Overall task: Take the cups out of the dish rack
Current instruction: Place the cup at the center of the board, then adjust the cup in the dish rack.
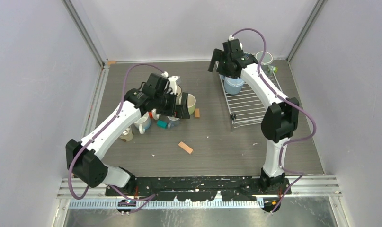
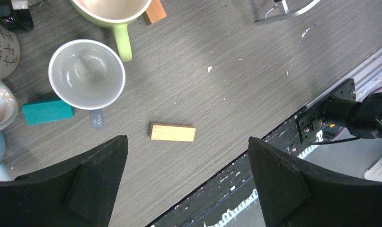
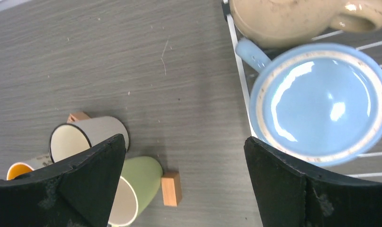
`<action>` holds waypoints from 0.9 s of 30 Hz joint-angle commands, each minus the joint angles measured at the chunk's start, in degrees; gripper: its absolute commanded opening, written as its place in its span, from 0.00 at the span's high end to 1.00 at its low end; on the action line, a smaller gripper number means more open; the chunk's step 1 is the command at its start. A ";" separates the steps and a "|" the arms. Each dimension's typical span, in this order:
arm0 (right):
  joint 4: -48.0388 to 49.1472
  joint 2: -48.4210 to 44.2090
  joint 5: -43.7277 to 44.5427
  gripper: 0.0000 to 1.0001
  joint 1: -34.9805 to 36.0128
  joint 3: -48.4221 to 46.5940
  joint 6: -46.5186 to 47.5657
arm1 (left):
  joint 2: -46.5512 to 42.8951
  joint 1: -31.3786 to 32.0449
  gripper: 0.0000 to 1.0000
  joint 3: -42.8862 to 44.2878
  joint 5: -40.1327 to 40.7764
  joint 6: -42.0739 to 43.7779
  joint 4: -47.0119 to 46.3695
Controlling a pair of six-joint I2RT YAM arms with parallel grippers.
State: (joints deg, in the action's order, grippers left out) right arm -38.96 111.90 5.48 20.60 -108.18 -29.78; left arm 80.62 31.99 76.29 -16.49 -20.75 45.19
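The dish rack [image 1: 249, 105] is a silver wire grid at the right of the table. A light blue cup [image 3: 321, 101] stands upside down in it, and a tan cup [image 3: 293, 19] lies just beyond. A grey-green cup [image 1: 263, 57] is at the rack's far end. My right gripper [image 3: 185, 142] hovers open above the rack's left edge, holding nothing. Several cups stand on the table at the left, among them a grey-white one [image 2: 87, 75] and a lime green one [image 2: 111, 12]. My left gripper [image 2: 187, 142] is open and empty just in front of them.
A wooden block [image 2: 173, 132] lies on the table below my left gripper, and a teal block [image 2: 47, 111] rests beside the grey-white cup. Another wooden block [image 3: 171, 189] touches the lime green cup. The table's near edge carries the black base rail [image 1: 198, 182].
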 commanded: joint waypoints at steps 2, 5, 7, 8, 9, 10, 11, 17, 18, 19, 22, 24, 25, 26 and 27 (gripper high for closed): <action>-0.10 5.37 -0.54 0.00 -0.21 -9.40 1.50 | -3.42 0.27 0.00 -1.77 -2.03 0.12 -4.25; -1.83 8.76 -0.73 0.00 -0.25 -13.38 1.41 | -3.77 0.27 0.00 -2.23 -2.78 -0.12 -4.48; -2.52 10.64 -0.90 0.00 -0.26 -15.17 1.33 | -4.07 0.23 0.00 -2.58 -2.96 -0.14 -4.58; -2.83 11.49 -0.84 0.00 -0.26 -16.11 1.27 | -4.22 0.26 0.00 -2.65 -2.97 -0.16 -4.58; -3.33 12.54 -0.85 0.00 -0.22 -17.00 1.22 | -4.32 0.27 0.00 -2.78 -3.00 -0.21 -4.65; -3.91 13.55 -0.82 0.00 -0.21 -18.04 1.15 | -4.33 0.27 0.00 -2.76 -3.02 -0.25 -4.68; -4.48 14.47 -0.71 0.00 -0.23 -19.18 1.13 | -4.33 0.25 0.00 -2.84 -3.02 -0.24 -4.67; -6.04 16.51 1.60 0.00 -0.21 -19.10 1.60 | -4.73 0.27 0.00 -3.21 -2.85 -0.23 -4.67; -6.09 16.43 2.02 0.00 -0.25 -18.70 1.84 | -4.83 0.25 0.00 -3.25 -2.85 -0.25 -4.65; -6.16 16.34 2.42 0.00 -0.23 -18.39 2.02 | -4.80 0.27 0.00 -3.32 -2.72 -0.25 -4.58; -7.37 16.25 3.49 0.00 -0.38 -18.16 2.55 | -5.02 0.27 0.00 -3.59 -2.71 -0.29 -4.55; -8.14 16.02 4.06 0.00 -0.57 -17.68 2.85 | -5.11 0.25 0.00 -3.66 -2.70 -0.34 -4.58; -8.30 15.67 4.29 0.00 -0.69 -17.15 3.02 | -5.12 0.27 0.00 -3.65 -2.67 -0.34 -4.58; -8.32 15.23 4.42 0.00 -0.73 -16.31 3.20 | -5.12 0.27 0.00 -3.69 -2.67 -0.42 -4.58; -8.21 14.68 4.57 0.00 -0.90 -15.44 3.35 | -5.07 0.25 0.00 -3.69 -2.67 -0.38 -4.58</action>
State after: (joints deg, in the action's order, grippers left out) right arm -46.00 129.38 7.01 20.51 -125.21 -28.14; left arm 77.54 32.03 72.82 -18.24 -20.82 42.94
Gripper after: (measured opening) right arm 0.996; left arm 0.996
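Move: The upturned blue cup in the rack lies about 7 cm to the right of my right hand, roughly level with it fore and aft, and some 11 cm lower. The beige cup stands about 7 cm farther out than the blue one and 2 cm to its left. The navy cup is about 9 cm ahead of my right hand and 12 cm to its right. From my left hand the blue cup is about 20 cm ahead and 22 cm to the right. With its fingers kept wide open and empty, I ease my right hand about 5 cm forward and slightly left, then sink it some 6 cm beside the rack's left edge, down by the blue cup's handle side. As it sinks, my wrist tips about 5 degrees further down and rolls its left side slightly lower; near the end the hand creeps back to the right by a centimetre. ##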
